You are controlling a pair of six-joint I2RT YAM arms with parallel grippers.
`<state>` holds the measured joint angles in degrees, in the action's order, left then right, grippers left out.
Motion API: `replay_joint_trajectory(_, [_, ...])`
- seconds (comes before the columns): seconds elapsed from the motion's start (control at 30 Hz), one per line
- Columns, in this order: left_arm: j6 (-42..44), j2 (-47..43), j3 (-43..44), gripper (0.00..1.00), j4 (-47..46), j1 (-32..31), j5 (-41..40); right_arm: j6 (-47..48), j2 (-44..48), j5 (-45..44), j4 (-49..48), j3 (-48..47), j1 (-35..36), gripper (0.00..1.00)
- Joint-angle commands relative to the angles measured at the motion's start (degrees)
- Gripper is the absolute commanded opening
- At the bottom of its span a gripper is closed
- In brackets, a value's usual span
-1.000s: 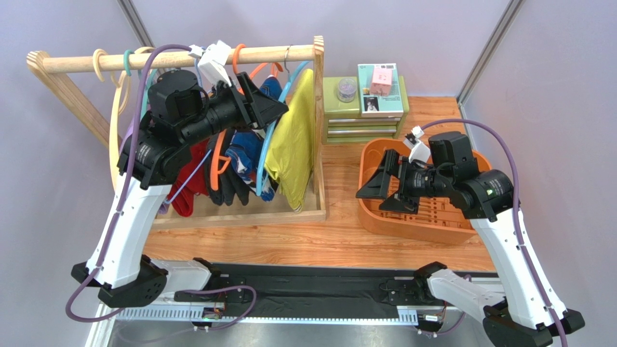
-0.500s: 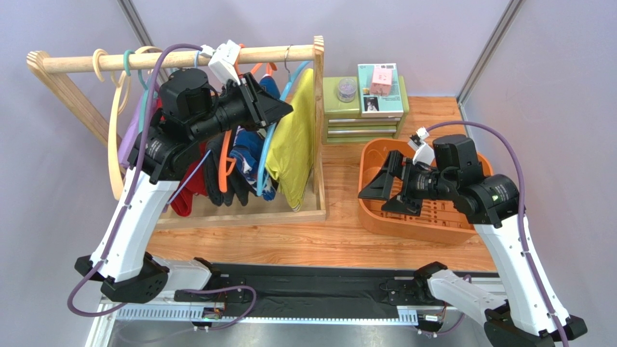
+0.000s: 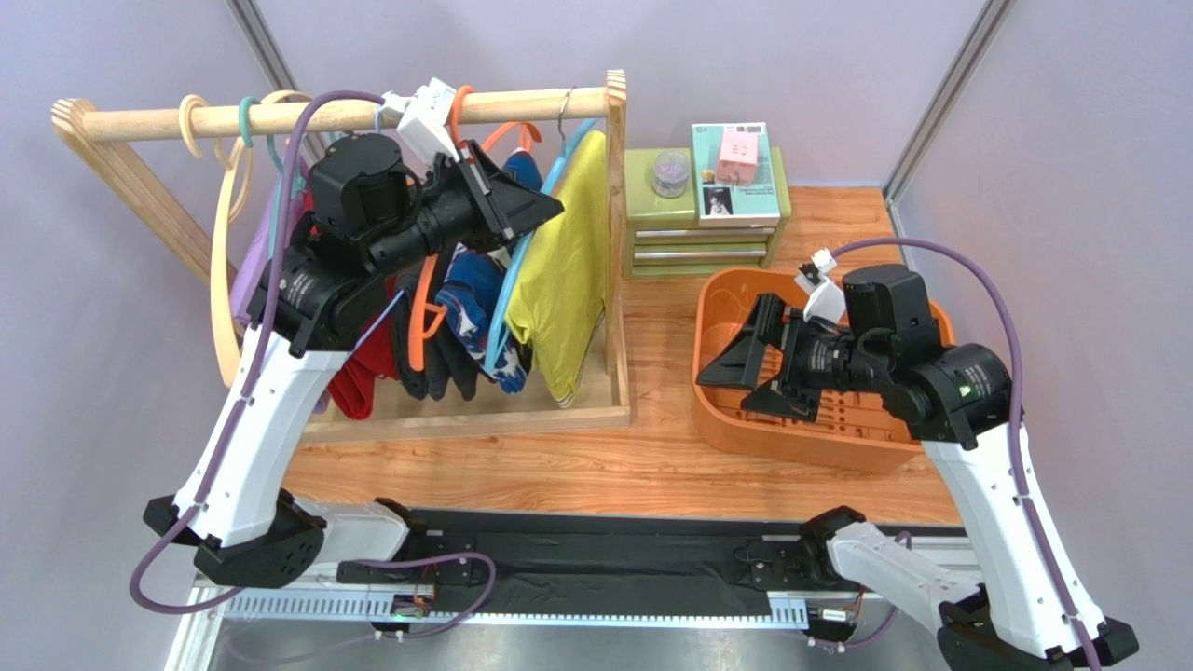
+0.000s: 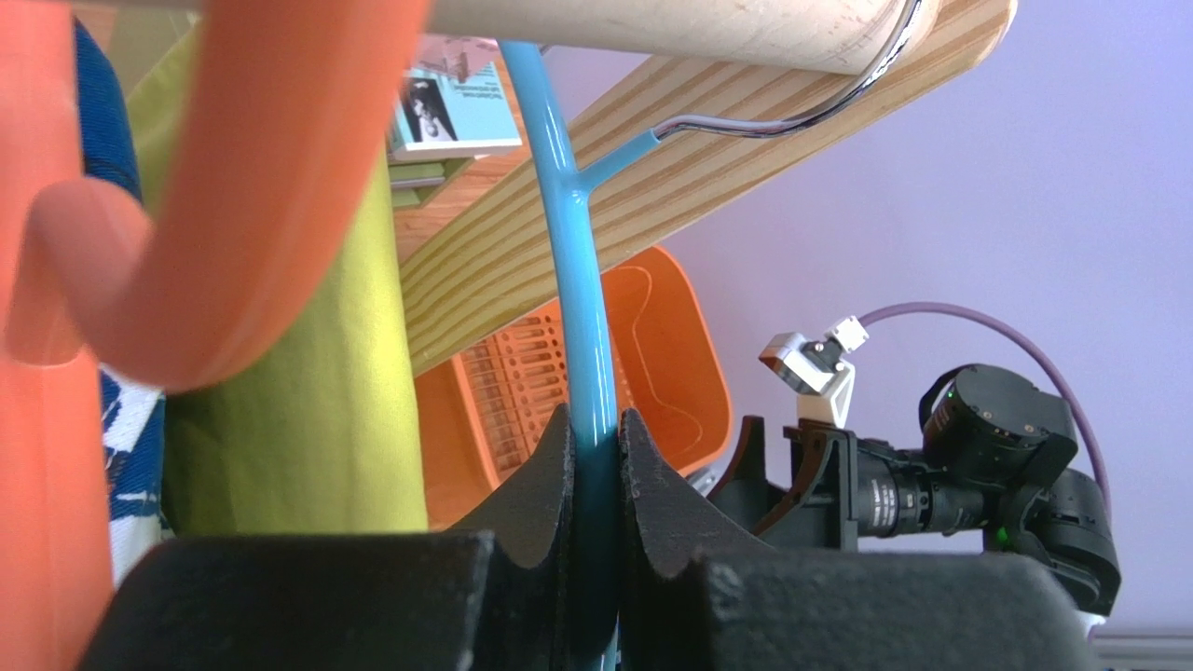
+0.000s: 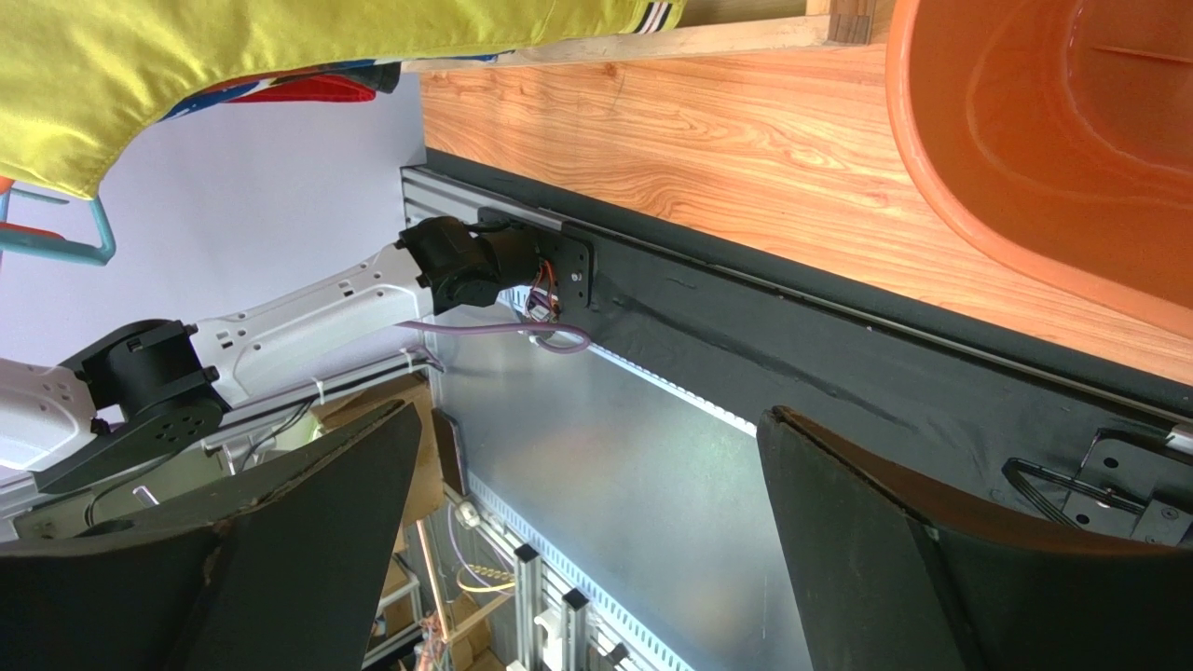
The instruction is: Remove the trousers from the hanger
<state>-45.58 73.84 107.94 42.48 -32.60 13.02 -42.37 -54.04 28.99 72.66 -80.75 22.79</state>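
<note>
The yellow-green trousers [image 3: 567, 266] hang on a light blue hanger [image 3: 521, 266] from the wooden rail [image 3: 532, 104]. My left gripper [image 3: 543, 210] is shut on the blue hanger's neck [image 4: 581, 322], just below the rail [image 4: 672, 28]. The yellow-green cloth [image 4: 301, 392] hangs left of my fingers. The navy printed trousers [image 3: 476, 301] hang on an orange hanger [image 3: 424, 301] further left. My right gripper [image 3: 717, 369] is open and empty, beside the orange basket [image 3: 826, 420], pointing left toward the rack. The yellow-green trousers [image 5: 280, 70] show at the top of the right wrist view.
Black [image 3: 420, 350] and red [image 3: 357, 371] garments hang on the rack too. The rack's wooden base [image 3: 476, 413] sits left. Green boxes with books [image 3: 707, 210] stand at the back. Bare hangers [image 3: 231, 252] hang at the rail's left end.
My left gripper has moved up and right to the blue hanger's neck under the rail, and the yellow-green trousers have swung slightly. My right arm has drifted a little to the right.
</note>
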Motion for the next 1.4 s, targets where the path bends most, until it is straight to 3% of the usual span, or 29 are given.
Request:
replay_joint_trajectory(0.0, [-1.1, -4.7, 3.3, 0.0, -4.1, -0.5, -1.0, -0.7, -0.4, 0.8, 0.2, -2.2, 0.1, 0.98])
replay_joint_trajectory(0.27, [-1.6, -3.5, 8.8, 0.0, -5.7, -0.6, 1.1, -0.1, -2.6, 1.3, -0.1, -3.4, 0.1, 0.98])
replay_joint_trajectory(1.1, [-5.7, -9.2, 12.3, 0.0, -0.5, -0.6, 4.6, 9.4, -6.8, 4.3, 1.2, -5.7, 0.9, 0.98])
replay_joint_trajectory(1.23, [-8.4, -12.3, 8.5, 0.0, -0.4, -0.6, 3.7, 12.7, -8.3, -5.0, 3.3, -14.0, 9.3, 0.98])
replay_joint_trajectory(1.37, [-10.2, -14.5, 4.6, 0.0, -0.3, -0.6, 2.1, 11.3, -12.3, -19.1, 4.0, -21.1, 28.2, 0.98])
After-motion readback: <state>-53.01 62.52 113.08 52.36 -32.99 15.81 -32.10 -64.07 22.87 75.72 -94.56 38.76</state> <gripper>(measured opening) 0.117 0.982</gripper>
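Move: The left hand already grips the front arm of the light-blue hanger. Its yellow-green trousers hang with their middle about 4 cm ahead, 2 cm to the right and 15 cm below. The wooden rail runs some 9 cm straight ahead and 5 cm higher; the blue patterned trousers hang about 6 cm left, 2 cm ahead and 16 cm below. From the open right hand, the yellow-green trousers are roughly 16 cm ahead, 19 cm left and 3 cm higher. Backing away from the rail with the fingers still shut on the hanger, the left hand first rises about 3 cm to unhook it. It then draws it back towards the robot, going on up and drifting left, some 10 cm back and 5 cm up in all. Late on, the open right hand swings left and up 3 cm or so towards the yellow-green trousers, turning about 20 degrees counter-clockwise. ##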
